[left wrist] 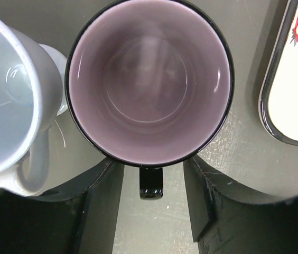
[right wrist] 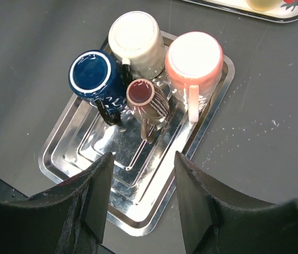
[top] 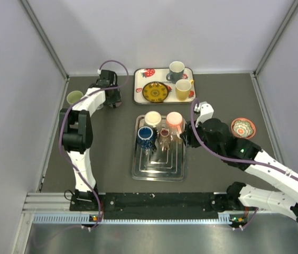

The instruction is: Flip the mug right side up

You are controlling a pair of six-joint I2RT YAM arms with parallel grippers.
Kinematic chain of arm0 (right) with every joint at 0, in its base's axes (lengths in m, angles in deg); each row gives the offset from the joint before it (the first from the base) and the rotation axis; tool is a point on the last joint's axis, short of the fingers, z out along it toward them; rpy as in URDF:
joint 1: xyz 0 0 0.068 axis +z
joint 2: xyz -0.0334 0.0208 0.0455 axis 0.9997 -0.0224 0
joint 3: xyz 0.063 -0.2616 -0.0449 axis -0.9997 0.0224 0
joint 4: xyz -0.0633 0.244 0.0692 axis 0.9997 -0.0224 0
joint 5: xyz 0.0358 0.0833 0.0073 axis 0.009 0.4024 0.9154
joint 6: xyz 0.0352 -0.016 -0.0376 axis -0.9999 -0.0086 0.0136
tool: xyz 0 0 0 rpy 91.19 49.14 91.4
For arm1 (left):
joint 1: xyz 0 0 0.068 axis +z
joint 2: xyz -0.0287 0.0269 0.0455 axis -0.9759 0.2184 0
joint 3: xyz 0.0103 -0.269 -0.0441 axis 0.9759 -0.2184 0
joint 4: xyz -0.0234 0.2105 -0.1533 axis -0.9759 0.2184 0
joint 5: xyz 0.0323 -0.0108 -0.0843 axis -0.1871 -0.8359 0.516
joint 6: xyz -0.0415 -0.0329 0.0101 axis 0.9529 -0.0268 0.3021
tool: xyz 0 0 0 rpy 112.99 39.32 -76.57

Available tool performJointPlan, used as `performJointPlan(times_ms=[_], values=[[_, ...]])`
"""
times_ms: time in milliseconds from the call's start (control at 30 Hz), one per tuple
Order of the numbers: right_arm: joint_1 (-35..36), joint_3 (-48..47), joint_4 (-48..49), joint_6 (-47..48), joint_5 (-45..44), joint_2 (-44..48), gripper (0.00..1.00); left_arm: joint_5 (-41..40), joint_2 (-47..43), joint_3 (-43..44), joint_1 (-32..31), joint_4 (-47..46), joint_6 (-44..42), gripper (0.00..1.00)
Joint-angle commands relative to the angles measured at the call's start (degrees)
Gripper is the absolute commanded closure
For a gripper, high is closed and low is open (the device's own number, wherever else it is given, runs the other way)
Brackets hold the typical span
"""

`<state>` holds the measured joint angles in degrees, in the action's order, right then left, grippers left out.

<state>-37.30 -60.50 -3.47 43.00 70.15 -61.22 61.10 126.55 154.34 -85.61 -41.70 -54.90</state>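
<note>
A black mug (left wrist: 149,79) with a pale purple inside stands upright on the table at the far left, mouth up. Its handle (left wrist: 151,182) points into the gap of my left gripper (left wrist: 153,196), whose fingers stand open on either side without touching it. On the silver tray (right wrist: 62,140) a blue mug (right wrist: 93,74), a cream mug (right wrist: 136,34), a pink mug (right wrist: 194,55) and a small brown striped mug (right wrist: 146,98) sit upside down. My right gripper (right wrist: 141,185) hovers open over the tray's right edge, holding nothing.
A white mug (left wrist: 1,90) stands upright against the black mug's left side. A green cup (top: 75,97) sits further left. The strawberry tray (top: 143,87) at the back holds a grey mug (top: 176,70), a yellow mug (top: 183,89) and a plate (top: 155,91). A patterned bowl (top: 242,127) lies right.
</note>
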Motion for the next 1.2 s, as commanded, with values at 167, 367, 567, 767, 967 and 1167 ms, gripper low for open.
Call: performJointPlan(times_ms=[167, 367, 567, 767, 967, 1167], values=[[-0.8, 0.9, 2.8, -0.1, 1.3, -1.1, 0.5, 1.1, 0.6, 2.3, 0.2, -2.2, -1.2, 0.64], [-0.9, 1.6, 2.8, -0.5, 1.3, -0.4, 0.5, 1.0, 0.4, 1.8, 0.2, -2.0, -1.6, 0.94], [-0.9, 2.2, 2.8, -1.1, 1.6, 0.4, 0.5, 1.8, -1.8, 1.1, 0.0, -0.6, -1.5, 1.0], [-0.9, 2.5, 3.1, -1.9, 2.3, 1.6, 0.5, -2.1, -14.6, -6.2, -2.9, -0.9, -0.6, 1.0], [-0.9, 2.5, 4.6, -2.8, 5.2, 2.6, 0.51, -0.9, -34.0, -14.0, -7.7, -0.2, 2.5, 1.0], [-0.9, 4.9, 14.8, -5.6, 15.5, 2.7, 0.49, 15.7, -54.1, -24.8, -12.1, -6.6, 15.1, 1.0]])
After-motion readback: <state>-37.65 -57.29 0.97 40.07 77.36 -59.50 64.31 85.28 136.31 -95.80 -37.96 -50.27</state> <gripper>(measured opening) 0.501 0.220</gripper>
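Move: The mauve mug stands upright straight ahead of the left hand, its middle some 6 cm farther out and 1 cm lower, with its handle between the open fingers. A pale blue mug is about 5 cm ahead and 10 left; the strawberry tray's middle lies 14 ahead, 27 right; the metal tray's middle 21 back, 25 right, both about 5 below. From the right hand the mauve mug is roughly 33 cm ahead, 38 left and 16 below. The mauve mug's handle is pinched as the left fingers finish closing on it with the hand almost still. Then the left hand lifts the mug by its handle, slowly at first and then quickly: up about 18 cm and back some 14, veering right. Meanwhile the wrist tilts the fingertips upward, roughly 20 degrees, with a slight clockwise turn. ##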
